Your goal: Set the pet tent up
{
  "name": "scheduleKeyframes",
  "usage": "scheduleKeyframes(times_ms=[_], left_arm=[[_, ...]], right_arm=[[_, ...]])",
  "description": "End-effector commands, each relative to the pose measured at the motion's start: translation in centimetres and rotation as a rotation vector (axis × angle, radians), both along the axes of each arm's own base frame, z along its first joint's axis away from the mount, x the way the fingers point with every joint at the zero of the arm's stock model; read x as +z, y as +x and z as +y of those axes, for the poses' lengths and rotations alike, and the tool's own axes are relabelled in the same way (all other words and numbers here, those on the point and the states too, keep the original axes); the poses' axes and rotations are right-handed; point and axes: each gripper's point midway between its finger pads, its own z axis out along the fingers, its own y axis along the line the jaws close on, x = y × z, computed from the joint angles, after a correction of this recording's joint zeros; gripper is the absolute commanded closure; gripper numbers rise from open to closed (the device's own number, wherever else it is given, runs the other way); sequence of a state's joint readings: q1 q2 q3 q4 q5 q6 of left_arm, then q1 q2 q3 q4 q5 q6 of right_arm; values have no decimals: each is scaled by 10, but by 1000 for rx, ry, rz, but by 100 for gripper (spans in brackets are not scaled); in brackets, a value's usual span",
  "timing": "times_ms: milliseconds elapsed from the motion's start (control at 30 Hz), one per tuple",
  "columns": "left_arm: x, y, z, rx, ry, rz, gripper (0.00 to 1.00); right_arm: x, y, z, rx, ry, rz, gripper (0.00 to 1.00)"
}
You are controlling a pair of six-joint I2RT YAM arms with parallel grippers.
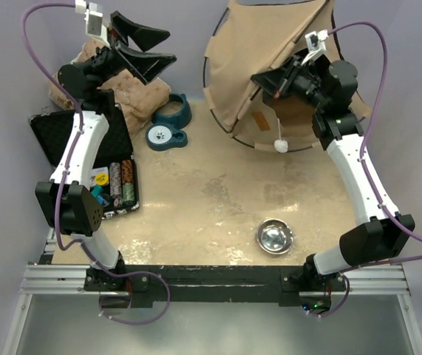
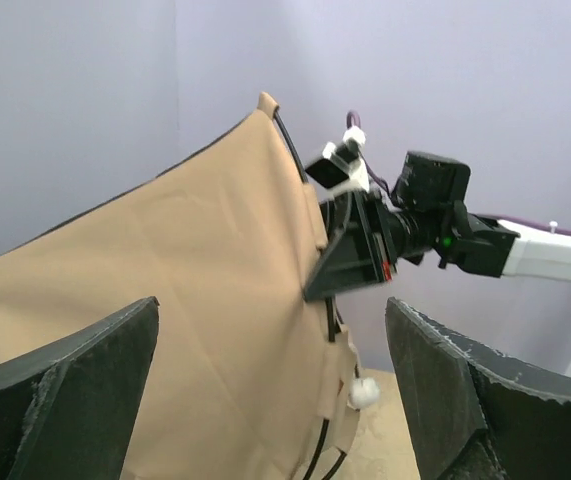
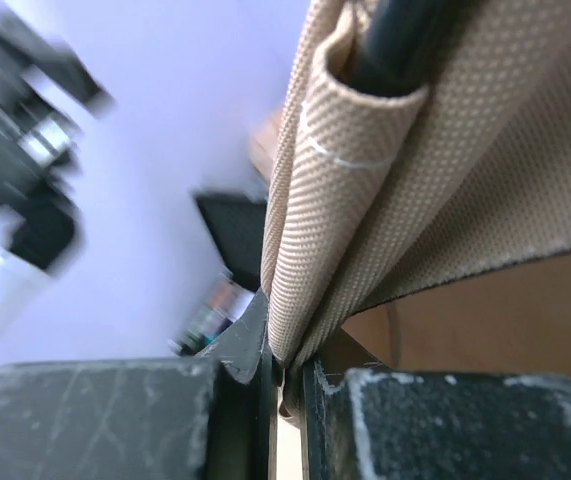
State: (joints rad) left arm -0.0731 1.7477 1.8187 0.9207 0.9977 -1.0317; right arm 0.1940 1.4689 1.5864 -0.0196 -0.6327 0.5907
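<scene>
The pet tent (image 1: 262, 52) is a tan fabric cone with thin dark poles, leaning at the back right of the table. Its white pom-pom (image 1: 280, 146) hangs on a string by the dark hoop at its base. My right gripper (image 1: 257, 78) is shut on the tent's front edge. In the right wrist view the jaws (image 3: 290, 375) pinch the beige pole sleeve (image 3: 335, 200). My left gripper (image 1: 168, 46) is open and raised at the back left, apart from the tent. In the left wrist view the tent (image 2: 195, 280) and pom-pom (image 2: 364, 392) show between its wide fingers (image 2: 485, 400).
A tan patterned pillow (image 1: 133, 96) lies under the left arm. A teal pet bowl (image 1: 170, 122) sits beside it. An open black case (image 1: 114, 177) with poker chips lies at the left. A metal bowl (image 1: 275, 235) stands front right.
</scene>
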Motion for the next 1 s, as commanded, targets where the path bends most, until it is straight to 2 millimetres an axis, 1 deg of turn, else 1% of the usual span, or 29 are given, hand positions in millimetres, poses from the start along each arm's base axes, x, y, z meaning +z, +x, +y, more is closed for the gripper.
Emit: scheduleKeyframes(times_ms=[0, 67, 100, 200, 267, 300, 333, 367, 400, 433, 467, 500, 567, 633, 667, 733, 767, 833, 900, 933, 967], left_arm=[[-11, -24, -4, -36, 4, 3, 1], [-27, -25, -4, -29, 28, 41, 2], [-37, -25, -4, -22, 46, 54, 2], [-67, -20, -4, 8, 106, 118, 2], [-92, -16, -4, 32, 152, 182, 2], [-103, -16, -4, 44, 182, 193, 2], [-117, -14, -4, 60, 217, 220, 2], [-125, -11, -3, 79, 242, 233, 2], [-134, -11, -3, 86, 271, 240, 2], [-141, -11, -3, 93, 298, 238, 2], [-146, -11, -2, 105, 313, 247, 2], [-152, -11, -1, 113, 325, 251, 2], [-160, -12, 0, 120, 331, 264, 2], [-168, -11, -2, 113, 323, 291, 2], [-170, -10, -3, 109, 315, 299, 2], [-175, -8, -8, 99, 308, 307, 2], [-176, -7, -11, 97, 310, 303, 2], [-183, -5, -17, 99, 328, 289, 2], [-191, -5, -25, 96, 353, 270, 2], [-195, -5, -27, 92, 362, 269, 2], [-197, -6, -30, 85, 367, 267, 2]], right_arm=[[94, -21, 5, 90, 319, -46, 100], [95, -15, 1, 77, 407, 56, 100], [93, -7, -4, 51, 465, 143, 100], [79, 19, -25, -34, 626, 393, 100], [53, 39, -37, -48, 677, 501, 100], [29, 52, -49, -94, 686, 558, 100], [-7, 67, -68, -170, 697, 638, 80], [-39, 75, -90, -231, 697, 687, 68], [-74, 80, -112, -293, 685, 738, 53], [-103, 80, -134, -356, 667, 780, 43], [-126, 75, -153, -395, 659, 816, 34], [-138, 70, -171, -434, 653, 832, 24], [-141, 61, -196, -471, 625, 808, 15], [-136, 58, -214, -453, 610, 781, 2], [-139, 56, -225, -446, 602, 793, 2], [-149, 55, -236, -415, 549, 815, 2], [-147, 53, -237, -386, 523, 793, 2], [-143, 47, -235, -358, 444, 711, 2], [-145, 38, -236, -385, 323, 631, 2], [-140, 33, -236, -384, 260, 565, 2], [-143, 30, -239, -401, 143, 484, 2]])
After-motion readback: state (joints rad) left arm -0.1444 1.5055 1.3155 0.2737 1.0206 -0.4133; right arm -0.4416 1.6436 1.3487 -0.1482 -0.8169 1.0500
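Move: Pinched between the right fingers is a tan edge of the pet tent; the tent's middle hangs about 15 cm ahead, 8 cm to the right and 10 cm lower. Its white pompom dangles some 20 cm below the right hand, 3 cm back and 7 cm right; the metal bowl sits about 23 cm back, 2 cm right and 43 cm down. From the left hand, the tent's middle is roughly 16 cm ahead, 37 cm right and 20 cm lower. Swinging the held tent edge, the right hand first lifts about 5 cm, then sweeps some 25 cm right and down to about 18 cm below its start, slightly forward. Its fingers tip well down and turn clockwise, opening wide during the sweep to let go of the edge. The open, empty left hand sinks about 19 cm, tilting down some 20 degrees. ##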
